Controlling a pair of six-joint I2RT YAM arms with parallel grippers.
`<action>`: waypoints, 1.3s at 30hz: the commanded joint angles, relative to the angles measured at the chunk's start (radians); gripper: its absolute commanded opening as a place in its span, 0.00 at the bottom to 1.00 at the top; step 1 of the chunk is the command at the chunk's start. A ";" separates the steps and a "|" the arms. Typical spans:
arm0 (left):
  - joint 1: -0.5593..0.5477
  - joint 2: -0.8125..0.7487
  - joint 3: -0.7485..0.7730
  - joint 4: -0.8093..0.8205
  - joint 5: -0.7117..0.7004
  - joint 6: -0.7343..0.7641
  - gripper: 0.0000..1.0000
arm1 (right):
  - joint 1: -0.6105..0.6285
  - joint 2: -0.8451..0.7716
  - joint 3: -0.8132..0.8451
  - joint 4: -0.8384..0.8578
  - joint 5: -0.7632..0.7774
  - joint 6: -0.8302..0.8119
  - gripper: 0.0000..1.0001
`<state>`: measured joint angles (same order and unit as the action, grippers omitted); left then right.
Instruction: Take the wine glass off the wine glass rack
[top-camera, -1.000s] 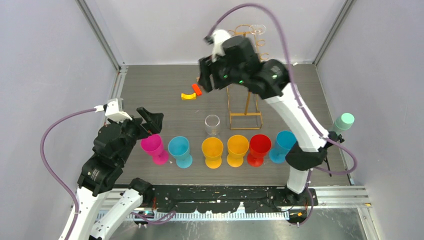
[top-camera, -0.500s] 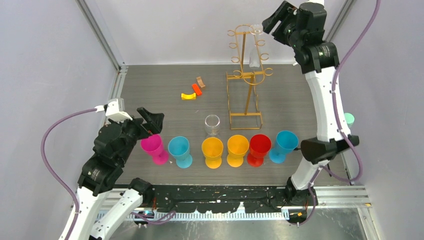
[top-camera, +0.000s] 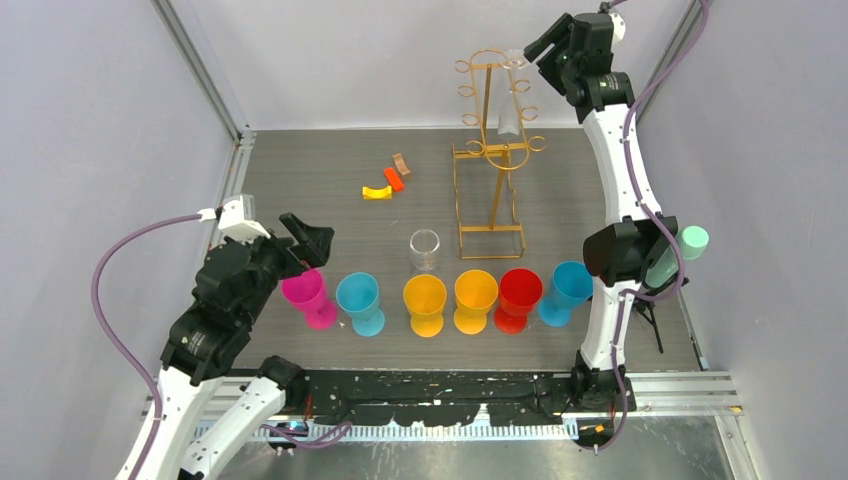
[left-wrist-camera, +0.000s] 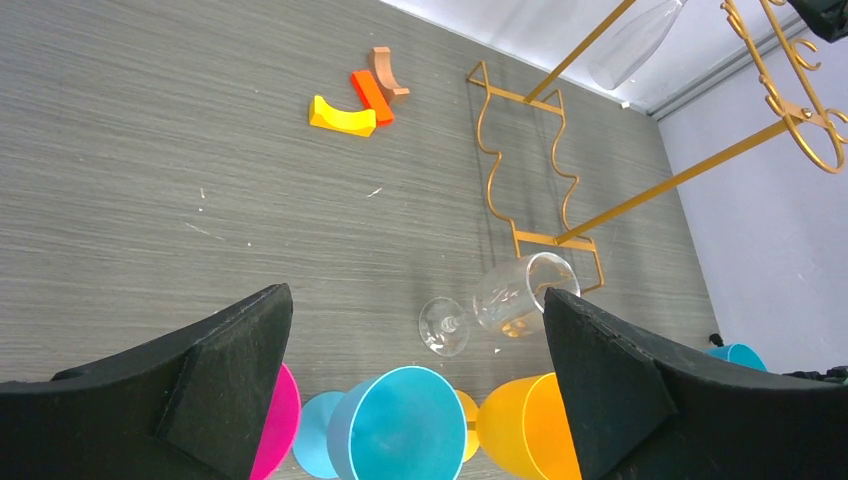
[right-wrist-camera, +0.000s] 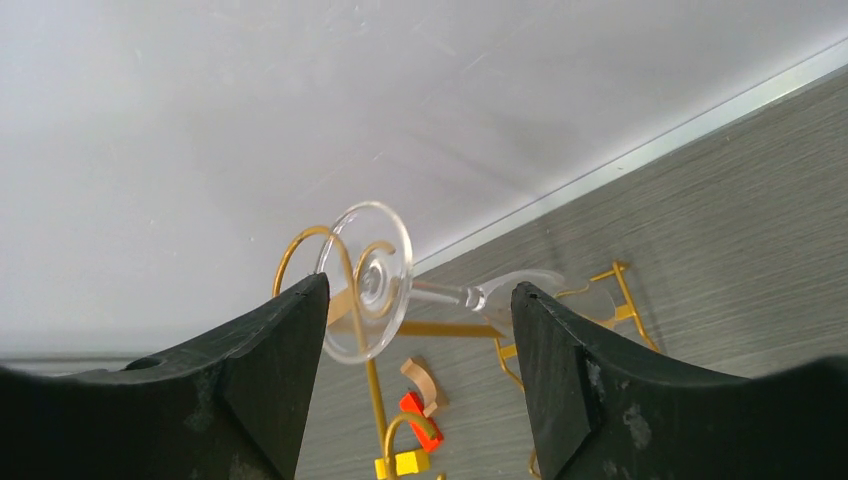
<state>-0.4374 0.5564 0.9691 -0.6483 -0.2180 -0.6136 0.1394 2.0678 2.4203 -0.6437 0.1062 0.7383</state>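
The gold wine glass rack (top-camera: 492, 150) stands at the back of the table. A clear wine glass (top-camera: 510, 118) hangs upside down from its top right hook, its foot (right-wrist-camera: 365, 280) caught in the curled gold wire. My right gripper (top-camera: 545, 47) is raised to the top of the rack, just right of the foot, and open. In the right wrist view the foot and stem lie beyond the gap between its fingers (right-wrist-camera: 420, 330), untouched. My left gripper (top-camera: 306, 242) hovers open over the pink cup (top-camera: 308, 296), far from the rack.
A second clear glass (top-camera: 425, 250) stands on the table before the rack base. A row of coloured cups (top-camera: 475, 299) runs from pink to blue (top-camera: 566, 291). A mint cup (top-camera: 686, 243) sits at the right wall. Yellow, orange and tan blocks (top-camera: 385, 183) lie left of the rack.
My right arm swung from in front of the rack up and to the right, reaching the top hook, and its jaws spread wider. The left arm shifted only slightly.
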 joint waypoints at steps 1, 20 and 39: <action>-0.001 0.014 -0.001 0.022 0.012 -0.003 1.00 | -0.014 0.003 0.042 0.133 -0.010 0.056 0.72; -0.001 0.032 -0.003 0.026 0.009 -0.003 1.00 | -0.044 0.059 -0.021 0.198 -0.172 0.133 0.54; -0.001 0.034 0.017 0.065 0.027 -0.033 1.00 | -0.113 0.068 -0.112 0.417 -0.437 0.354 0.15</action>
<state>-0.4374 0.6102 0.9676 -0.6415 -0.1898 -0.6315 0.0372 2.1551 2.3127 -0.3370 -0.2466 0.9977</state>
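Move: The foot of the clear wine glass, upside down on the rack's far right hook, lies about 4 cm ahead of the right hand, 3 cm to its left and 2 cm lower; its bowl hangs some 12 cm under that foot. The next hook, empty, is roughly 5 cm nearer the robot than the foot. The rack's top frame centres about 6 cm back and 6 cm left of the hand. From the left hand the foot is some 36 cm ahead, 36 cm right and slightly higher. Easing forward about 4 cm towards the hanging wine glass's foot, the right hand rises a touch in passing, then sinks some 3 cm from that high point. Meanwhile the wrist rolls about 20 degrees, its left side rising, and swings some 10 degrees counter-clockwise. The wide-set fingers close to a narrow gap, one on each side of the foot's rim, and pinch it. ##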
